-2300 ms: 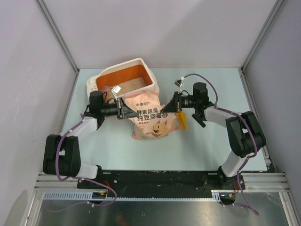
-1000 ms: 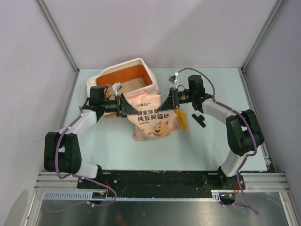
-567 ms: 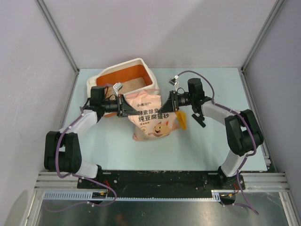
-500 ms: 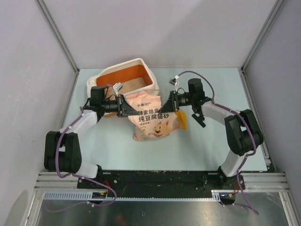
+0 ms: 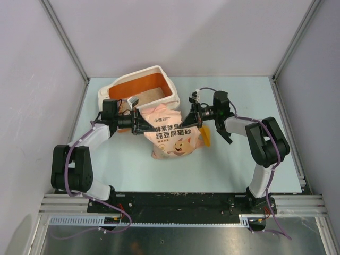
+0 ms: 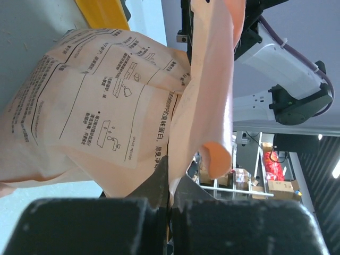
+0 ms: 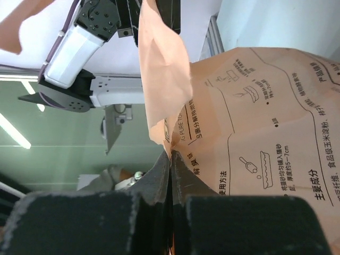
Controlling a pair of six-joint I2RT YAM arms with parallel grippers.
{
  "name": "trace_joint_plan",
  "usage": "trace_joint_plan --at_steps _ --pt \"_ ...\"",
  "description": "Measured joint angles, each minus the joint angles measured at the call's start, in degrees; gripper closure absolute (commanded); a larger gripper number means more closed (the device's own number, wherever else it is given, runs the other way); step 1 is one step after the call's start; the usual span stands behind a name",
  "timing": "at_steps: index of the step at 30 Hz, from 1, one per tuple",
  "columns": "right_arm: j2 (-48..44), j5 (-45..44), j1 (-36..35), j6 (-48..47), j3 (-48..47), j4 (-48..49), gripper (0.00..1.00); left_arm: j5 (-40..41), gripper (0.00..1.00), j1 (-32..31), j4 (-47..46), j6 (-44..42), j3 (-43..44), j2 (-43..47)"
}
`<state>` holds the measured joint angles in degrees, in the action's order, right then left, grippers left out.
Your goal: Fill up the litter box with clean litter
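The litter box (image 5: 139, 71), cream outside and orange inside, stands at the back left of the table. A broad layer of pale clean litter (image 5: 152, 95) covers the visible floor of the box. In front of it the pink-beige printed bag (image 5: 172, 138) stands with its top raised. My left gripper (image 5: 142, 124) is shut on the bag's upper left corner, and my right gripper (image 5: 187, 117) is shut on its upper right corner. In the left wrist view the left gripper (image 6: 169, 171) pinches the bag (image 6: 106, 106). The right wrist view has the right gripper (image 7: 170, 154) clamped on the bag (image 7: 265, 122).
A yellow-orange scoop (image 5: 206, 136) lies just right of the bag, with a small black part (image 5: 226, 137) beside it. The scoop (image 6: 101, 13) also shows in the left wrist view. Grey walls and metal posts enclose the table on three sides.
Both grippers have closed on the bag's top corners. The bag's top has bunched and risen slightly, and the right arm has folded in closer to the bag.
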<state>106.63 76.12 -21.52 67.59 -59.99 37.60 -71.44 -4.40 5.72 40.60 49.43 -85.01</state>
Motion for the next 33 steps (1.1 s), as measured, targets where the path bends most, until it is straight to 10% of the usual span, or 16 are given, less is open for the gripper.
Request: trace_joint_plan --at_steps 11,22,33 --pt "0.0 2.1 -0.2 5.7 0.0 -6.4 1.0 1.6 0.56 1.7 4.8 -2.3 1.1 0.6" --pt "0.0 2.6 0.1 3.5 -0.4 -11.7 1.0 21.7 0.39 2.0 18.0 -35.5 18.6 16.7" --pt "0.0 2.7 0.3 2.7 -0.6 -12.5 1.0 29.5 0.27 -21.8 24.0 -67.6 21.7 18.1"
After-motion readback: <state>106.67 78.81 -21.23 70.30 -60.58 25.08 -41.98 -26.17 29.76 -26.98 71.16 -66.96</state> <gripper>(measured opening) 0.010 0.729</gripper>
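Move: At the left hand, the litter bag's left upper edge is already pinched; the bag's middle lies about 8 cm to the right, 3 cm back and 9 cm lower. The litter box is some 15 cm ahead and 6 cm to the left, about 14 cm below. From the right hand, still pinching the bag's other side, the bag's middle is roughly 3 cm left, 3 cm back and 9 cm lower, with the yellow scoop 10 cm to its right, 2 cm back and 16 cm down. Opening its fingers, the left hand lets go of the bag's left edge and swings up about 15 cm, first forward and left, then right, back and slightly down to hang over the bag. On the way it rolls some 85 degrees about its fingers' line, front side up, the fingers still pointing right. The right hand keeps its pinch, rolling slightly front side down. ##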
